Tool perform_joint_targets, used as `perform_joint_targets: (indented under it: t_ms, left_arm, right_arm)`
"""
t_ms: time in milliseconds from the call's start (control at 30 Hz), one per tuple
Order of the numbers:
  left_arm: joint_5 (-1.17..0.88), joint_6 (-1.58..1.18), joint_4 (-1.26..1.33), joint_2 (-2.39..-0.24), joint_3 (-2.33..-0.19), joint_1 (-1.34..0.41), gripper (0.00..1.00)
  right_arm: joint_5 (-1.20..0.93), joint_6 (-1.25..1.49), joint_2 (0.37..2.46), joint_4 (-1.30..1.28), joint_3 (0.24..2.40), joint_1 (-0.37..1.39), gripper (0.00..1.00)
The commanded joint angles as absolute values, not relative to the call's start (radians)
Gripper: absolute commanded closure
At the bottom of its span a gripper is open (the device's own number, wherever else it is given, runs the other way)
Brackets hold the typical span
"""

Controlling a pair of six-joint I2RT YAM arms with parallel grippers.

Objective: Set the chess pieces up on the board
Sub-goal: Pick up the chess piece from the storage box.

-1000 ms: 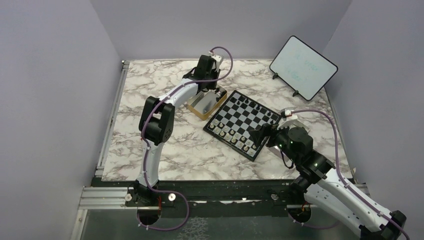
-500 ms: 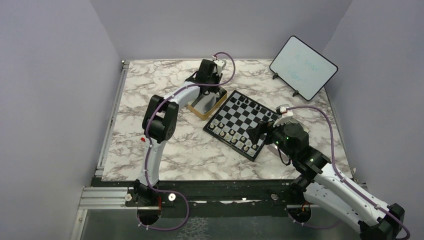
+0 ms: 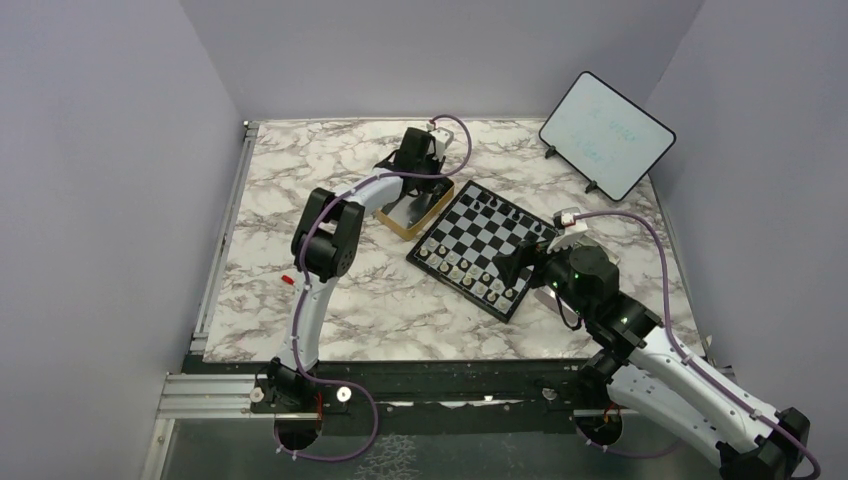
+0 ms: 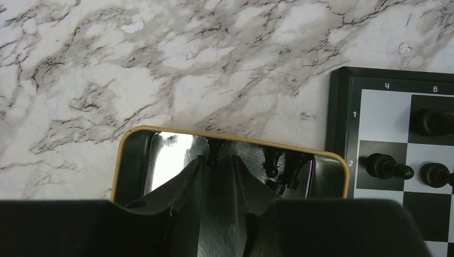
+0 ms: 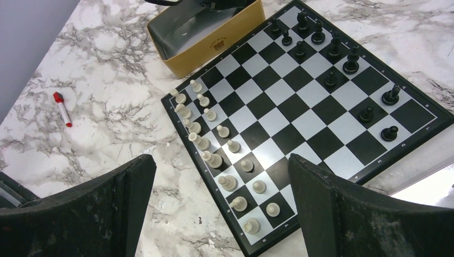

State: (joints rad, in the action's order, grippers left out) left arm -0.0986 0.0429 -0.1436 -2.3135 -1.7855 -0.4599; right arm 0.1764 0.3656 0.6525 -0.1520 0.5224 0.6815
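Observation:
The board (image 3: 480, 235) lies angled mid-table. Black chess pieces (image 3: 500, 207) fill its far side and pale ones (image 3: 462, 272) its near side. My left gripper (image 3: 415, 185) reaches down into the gold tin (image 3: 412, 212) beside the board. In the left wrist view its jaws (image 4: 218, 160) stand narrow, closing on a small black piece (image 4: 214, 152) at their tips. More loose black pieces (image 4: 278, 163) lie in the tin's far right corner. My right gripper (image 3: 512, 268) hovers above the board's near corner, wide open (image 5: 220, 160) over the pale rows (image 5: 235, 144), holding nothing.
A whiteboard (image 3: 605, 133) with a dark rim stands at the back right. A small red marker (image 3: 288, 280) lies on the marble left of the board. Purple walls close in on three sides. The tin's rim (image 4: 160, 130) almost touches the board's edge (image 4: 338, 118).
The left arm's elbow has swung to the right while its gripper came down into the tin, jaws narrowing slightly. The right gripper crept a little left over the board's near corner, then held still.

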Motion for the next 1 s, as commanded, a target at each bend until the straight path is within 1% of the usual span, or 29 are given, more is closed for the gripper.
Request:
perform_joint_targets:
  t_ms: [0,267,367,467,600,967]
  left_arm:
    - [-0.113,0.060,-0.118,-2.330,-1.795,-0.457,0.75]
    - [-0.103,0.066,-0.108,-2.351,-1.807,-0.457,0.77]
    - [-0.114,0.063,-0.109,-2.352,-1.815,-0.457,0.84]
    - [-0.125,0.056,-0.109,-2.333,-1.804,-0.457,0.94]
    - [-0.131,0.052,-0.111,-2.285,-1.776,-0.457,1.00]
    - [-0.155,0.004,-0.203,-2.145,-1.728,-0.457,1.00]
  right_arm:
    - [0.192,0.357,0.636,-0.131,0.555,0.689,0.01]
    - [0.193,0.358,0.625,-0.141,0.557,0.689,0.01]
    - [0.192,0.357,0.620,-0.143,0.554,0.689,0.01]
    - [0.191,0.359,0.618,-0.152,0.557,0.689,0.01]
    - [0.191,0.362,0.606,-0.156,0.551,0.689,0.01]
    - [0.181,0.343,0.610,-0.136,0.543,0.688,0.03]
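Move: The black chess piece to be taken lies in the storage box between the left hand's parted fingertips, straight ahead and about 1 cm below. Two more black pieces lie some 2 cm back and 3 to 4 cm right of the hand. The box's middle is roughly 6 cm back and 3 cm left; the chessboard's far corner is about 2 cm back and 7 cm right. From the right hand, the wanted piece lies some 30 cm ahead, 15 cm left and 16 cm lower. The black piece, lying with its base towards the box's far wall, gets pinched by the left fingertips: the hand sinks less than 1 cm around it, stays while the fingers close from about a quarter open to nearly shut, then lifts a good 2 cm while drawing back about 1 cm, wrist steady. ##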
